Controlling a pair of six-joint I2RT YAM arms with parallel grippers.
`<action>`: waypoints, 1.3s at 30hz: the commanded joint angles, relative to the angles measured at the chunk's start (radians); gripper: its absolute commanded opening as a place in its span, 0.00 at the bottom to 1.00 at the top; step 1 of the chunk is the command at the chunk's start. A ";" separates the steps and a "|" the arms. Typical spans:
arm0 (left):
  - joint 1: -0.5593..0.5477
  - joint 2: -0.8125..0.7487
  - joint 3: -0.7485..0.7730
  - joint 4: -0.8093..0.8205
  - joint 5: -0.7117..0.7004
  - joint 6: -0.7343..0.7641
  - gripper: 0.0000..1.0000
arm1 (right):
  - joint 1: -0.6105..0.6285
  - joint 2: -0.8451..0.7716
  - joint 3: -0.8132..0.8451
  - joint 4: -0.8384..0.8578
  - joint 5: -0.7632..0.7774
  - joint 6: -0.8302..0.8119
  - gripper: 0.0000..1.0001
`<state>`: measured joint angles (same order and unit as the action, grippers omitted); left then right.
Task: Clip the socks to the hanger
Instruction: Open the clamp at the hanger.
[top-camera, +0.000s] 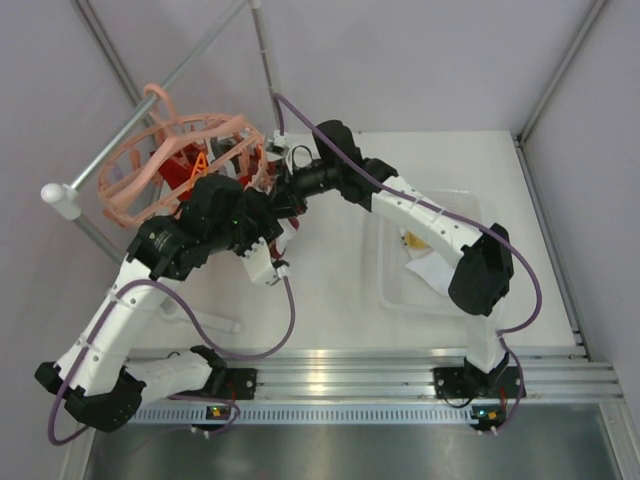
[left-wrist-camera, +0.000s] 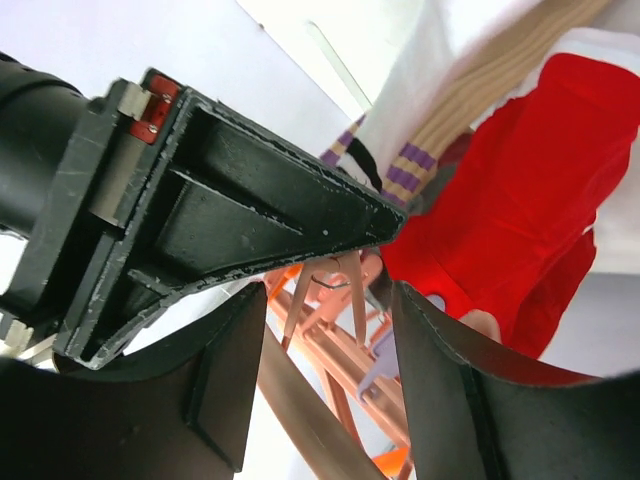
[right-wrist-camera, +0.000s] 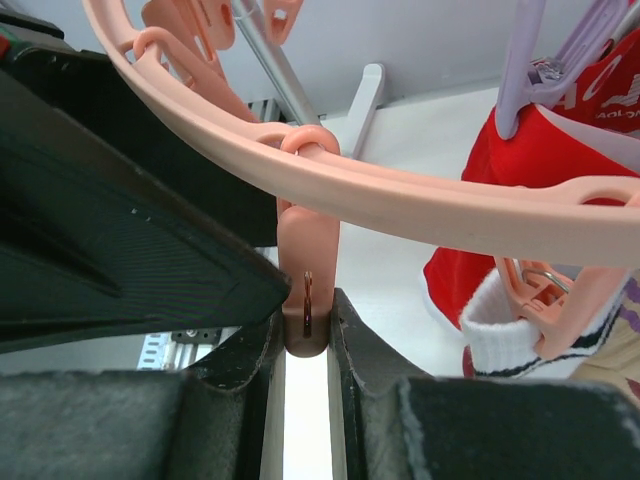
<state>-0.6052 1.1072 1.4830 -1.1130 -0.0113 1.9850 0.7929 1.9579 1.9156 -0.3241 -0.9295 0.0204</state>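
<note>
The peach-pink hanger (top-camera: 140, 165) hangs at the back left, and both grippers are beneath its right side. My right gripper (right-wrist-camera: 307, 322) is shut on a peach clip (right-wrist-camera: 307, 250) that dangles from the hanger ring (right-wrist-camera: 400, 195). My left gripper (left-wrist-camera: 330, 310) is open, its fingers (left-wrist-camera: 450, 370) standing on either side of another peach clip (left-wrist-camera: 335, 285) and a spoke without touching them. A red sock (left-wrist-camera: 510, 200) and a beige sock with purple stripes (left-wrist-camera: 440, 130) hang just beyond. In the right wrist view, a lilac clip (right-wrist-camera: 520, 60) holds a red sock (right-wrist-camera: 540, 150), and a white sock with black stripes (right-wrist-camera: 500, 335) hangs from a clip.
A clear tray (top-camera: 385, 290) on the right of the table holds a white sock (top-camera: 432, 268) and a yellow one (top-camera: 412, 240). The grey metal rail (top-camera: 150, 110) carrying the hanger runs diagonally at the left. The right gripper's black body (left-wrist-camera: 220, 210) sits close above my left fingers.
</note>
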 joint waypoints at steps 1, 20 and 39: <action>-0.004 0.000 0.036 0.051 -0.104 0.201 0.58 | -0.009 -0.036 -0.016 0.077 -0.035 0.010 0.00; -0.004 -0.007 -0.053 0.200 -0.128 0.163 0.55 | 0.005 -0.077 -0.049 0.108 -0.069 -0.063 0.00; -0.004 -0.044 -0.113 0.255 -0.116 0.098 0.00 | -0.029 -0.116 -0.096 0.109 -0.052 -0.102 0.53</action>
<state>-0.6086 1.0836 1.3796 -0.9348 -0.1429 1.9957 0.7849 1.9171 1.8233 -0.2375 -0.9546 -0.0597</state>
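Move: The clamp hanging from the hanger's rim is still pinched edge-on by the right hand, its middle about 1 cm above and 1 cm to the left of that hand. From the open left hand the same clamp lies just beyond the fingertips, roughly 3 cm ahead, level sideways, 1 cm lower, with the rim some 3 cm above the clamp. The striped sock hangs about 9 cm ahead and 3 cm left of the left hand, the red stocking 8 cm ahead and 7 cm left, both lower. The clamp's handles are taken by the left hand, which eases about 2.5 cm forward, first also drifting a little left, tilts its fingertips up by under 10 degrees, then closes its half-open fingers to pinch the two handles together. The right hand holds the clamp nearly in place until that grip is on, then opens around it and lets go. ##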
